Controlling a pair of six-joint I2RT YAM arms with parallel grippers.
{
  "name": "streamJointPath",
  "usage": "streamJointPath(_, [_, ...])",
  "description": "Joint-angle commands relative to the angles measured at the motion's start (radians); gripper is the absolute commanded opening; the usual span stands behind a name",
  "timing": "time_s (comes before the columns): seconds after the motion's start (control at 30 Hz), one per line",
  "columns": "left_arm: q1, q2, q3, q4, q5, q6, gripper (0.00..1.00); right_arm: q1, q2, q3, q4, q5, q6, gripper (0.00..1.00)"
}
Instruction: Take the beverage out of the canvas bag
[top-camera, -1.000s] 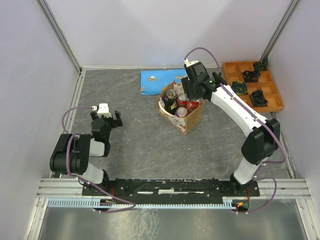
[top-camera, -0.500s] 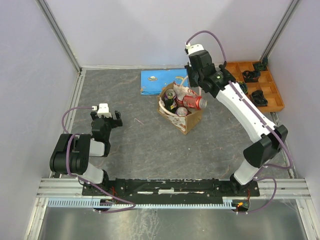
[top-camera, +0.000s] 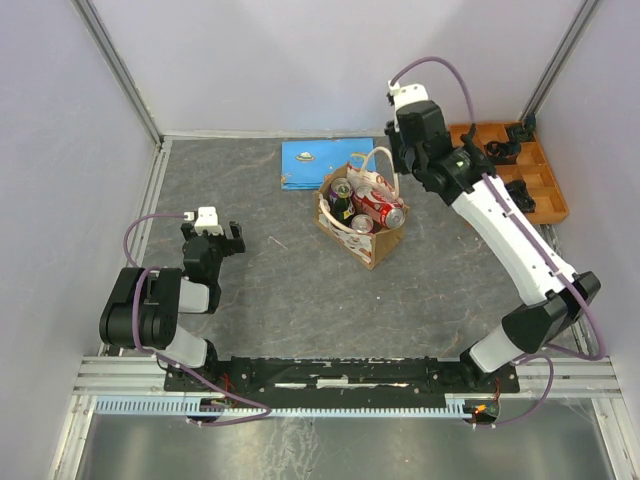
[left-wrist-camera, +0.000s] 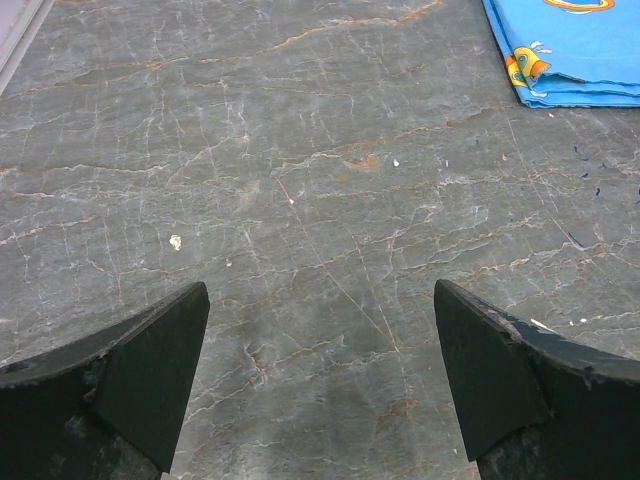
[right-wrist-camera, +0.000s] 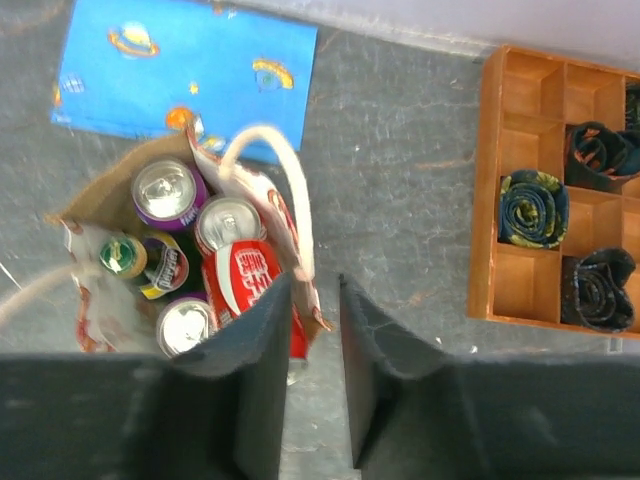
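The canvas bag (top-camera: 376, 244) stands at mid-table, tan with cream handles, and holds several beverage cans. A red can (top-camera: 380, 207) lies on its side across the top of the others at the bag's right rim. My right gripper (top-camera: 398, 170) hangs above and just right of the bag. In the right wrist view its jaws (right-wrist-camera: 315, 280) stand a narrow gap apart with only floor between them. The red can (right-wrist-camera: 243, 285) and the bag (right-wrist-camera: 95, 200) show beyond its left finger. My left gripper (top-camera: 213, 235) rests open and empty over bare floor (left-wrist-camera: 320, 300), far left of the bag.
A folded blue cloth (top-camera: 312, 163) lies behind the bag and also shows in both wrist views (right-wrist-camera: 185, 75) (left-wrist-camera: 575, 50). An orange compartment tray (top-camera: 510, 175) with dark rolled items sits at the back right (right-wrist-camera: 560, 190). Walls enclose the table.
My right gripper rose almost straight up, out of the bag. The red can came up with it, tipped over, and now lies free on its side on the bag's rim. The left arm stayed still.
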Motion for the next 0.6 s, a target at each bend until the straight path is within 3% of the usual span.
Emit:
streamJointPath(0.0, [0.003, 0.001, 0.004, 0.067, -0.023, 0.001, 0.99, 0.002, -0.033, -0.144, -0.002, -0.085, 0.038, 0.48])
streamJointPath(0.13, [0.004, 0.001, 0.003, 0.066, -0.022, 0.001, 0.99, 0.0, -0.091, -0.294, 0.091, -0.107, 0.074, 0.72])
streamJointPath(0.27, [0.003, 0.001, 0.004, 0.066, -0.021, 0.001, 0.99, 0.0, -0.107, -0.396, 0.144, -0.151, 0.095, 0.8])
streamJointPath(0.3, [0.003, 0.002, 0.003, 0.067, -0.022, 0.001, 0.99, 0.001, -0.111, -0.418, 0.161, -0.164, 0.099, 0.92])
streamJointPath(0.33, [0.005, 0.001, 0.004, 0.067, -0.023, 0.001, 0.99, 0.001, -0.113, -0.441, 0.178, -0.175, 0.103, 0.95])
streamJointPath(0.57, [0.004, 0.002, 0.003, 0.066, -0.022, 0.001, 0.99, 0.002, -0.113, -0.5, 0.249, -0.211, 0.109, 0.99])
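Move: The red can lying loose on top of the other drinks is about 21 cm below the right hand, some 3 cm ahead and 3 cm to its left. A standing red can is about 5 cm farther out and 3 cm left of that can, a purple can 4 cm nearer and 5 cm left, the Perrier bottle 9 cm left and 1 cm farther out. From the left hand the loose can is about 39 cm right, 5 cm ahead and 5 cm higher. The right hand comes down from high over the canvas bag towards the loose red can, sinking about 15 cm and drawing back some 4 cm, quick at first and easing to a near stop over the bag's near side. On the way the wrist tips the fingers some 15 degrees farther down and the nearly shut fingers spread fully, ending either side of the line to the can's near end with no contact to be seen. ##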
